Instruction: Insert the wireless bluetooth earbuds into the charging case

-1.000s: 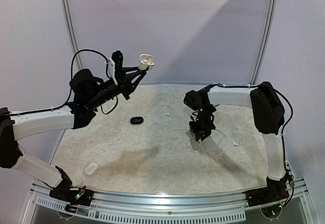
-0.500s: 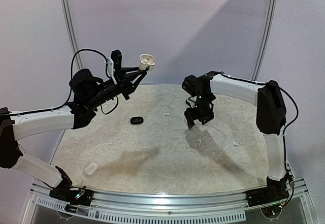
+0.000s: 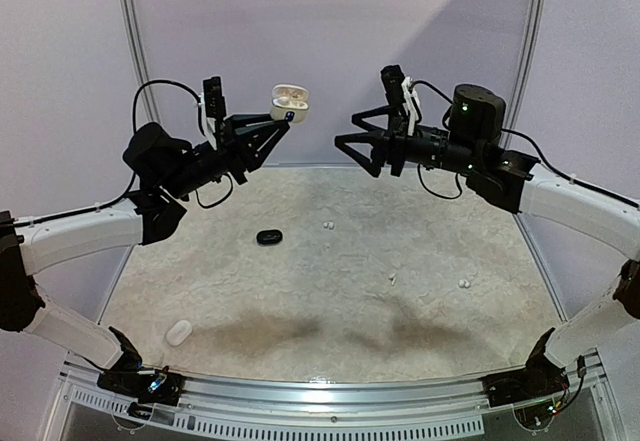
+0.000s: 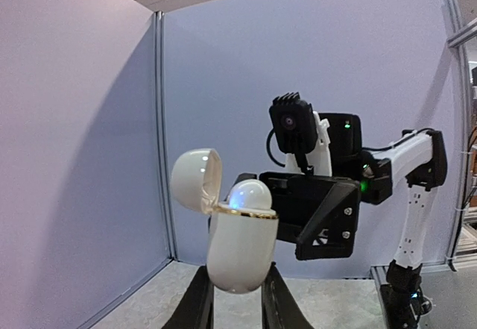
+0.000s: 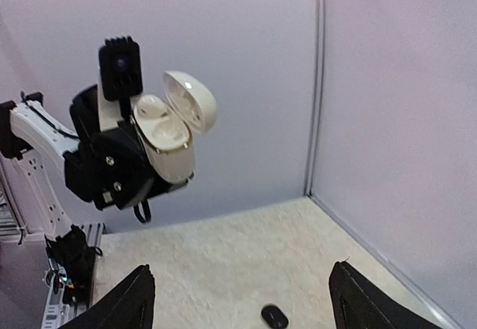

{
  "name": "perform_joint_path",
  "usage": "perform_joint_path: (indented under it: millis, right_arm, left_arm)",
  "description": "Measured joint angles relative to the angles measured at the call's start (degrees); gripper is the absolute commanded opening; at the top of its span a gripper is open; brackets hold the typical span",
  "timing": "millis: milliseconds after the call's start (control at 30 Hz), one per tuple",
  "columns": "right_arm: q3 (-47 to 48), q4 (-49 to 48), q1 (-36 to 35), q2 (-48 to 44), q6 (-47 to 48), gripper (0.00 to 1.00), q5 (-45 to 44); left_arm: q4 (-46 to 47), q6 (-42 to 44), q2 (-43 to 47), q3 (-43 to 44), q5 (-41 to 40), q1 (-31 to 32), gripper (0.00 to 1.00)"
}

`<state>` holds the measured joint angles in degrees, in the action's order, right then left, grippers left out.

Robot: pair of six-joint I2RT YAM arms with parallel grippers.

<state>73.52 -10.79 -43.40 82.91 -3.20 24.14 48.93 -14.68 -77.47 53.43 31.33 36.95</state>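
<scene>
My left gripper [image 3: 285, 121] is shut on a white charging case [image 3: 290, 103] and holds it high above the table with the lid open. In the left wrist view the case [image 4: 242, 247] sits upright between the fingers [image 4: 200, 303], with a white earbud [image 4: 250, 195] seated in it. My right gripper [image 3: 346, 131] is raised, open wide and empty, facing the case from the right. The right wrist view shows the open case [image 5: 168, 146] ahead and above. Loose white earbuds lie on the table at mid-back [image 3: 327, 226], centre right [image 3: 393, 281] and right [image 3: 462, 284].
A black closed case [image 3: 269, 237] lies on the table left of centre and also shows in the right wrist view [image 5: 274, 316]. A white closed case [image 3: 179, 333] lies at the near left. Purple walls close in the back and sides.
My right arm has lifted off the table and swung up to face the held case. A white earbud lies where it had been. My left gripper has risen slightly.
</scene>
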Motion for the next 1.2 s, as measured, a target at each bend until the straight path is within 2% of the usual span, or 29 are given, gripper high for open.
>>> perform_joint_path:
  millis: [167,333,567,700,1000,1200]
  right_arm:
    - [2.54,-14.43,-0.52,6.21,-0.72,0.68,7.23]
    - [5.18,-20.46,-0.87,10.67,-3.45,0.59,11.43]
    - [11.85,-21.94,-1.97,14.23,-5.92,0.48,15.80]
    - [12.50,-22.23,-2.34,15.23,-7.15,0.47,17.05]
    - [15.93,-21.66,-2.36,17.97,-9.90,0.35,19.28]
    - [17.42,-21.27,-2.38,19.15,-11.41,0.39,20.55]
  left_arm:
    - [1.84,-2.34,0.00,1.42,2.32,0.00,0.00]
    - [2.29,-3.72,0.00,1.62,3.06,0.00,0.00]
    - [2.38,-4.35,0.00,1.62,2.93,0.07,0.00]
    - [2.49,-4.48,0.00,1.62,2.73,0.07,0.00]
    - [2.75,-4.50,0.00,1.62,2.32,0.07,0.00]
    - [2.91,-4.48,0.00,1.62,1.86,0.07,0.00]
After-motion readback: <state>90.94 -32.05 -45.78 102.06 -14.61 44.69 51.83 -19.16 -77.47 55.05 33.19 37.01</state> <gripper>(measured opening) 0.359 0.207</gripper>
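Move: The open white charging case, already held by the left fingers and some 2 cm beyond and above their pads, lies about 10 cm to the left of the empty right hand, 2 cm back and 4 cm above it. Far below, around 40 cm down, a loose earbud lies 11 cm to the right hand's right and about 1 cm ahead; the black case lies roughly 23 cm left and 17 cm ahead. The open charging case is what the empty right hand closes in on: quickly at first, then easing, it travels about 8 cm left, with some 5 cm of rise and a little back, turning roughly 25 degrees counter-clockwise and tipping its fingertips up as they narrow from wide open to about a third. They come close beside the case; contact can't be made out. The left hand keeps its grip and lifts the case about 2 cm early on, then holds nearly still. ##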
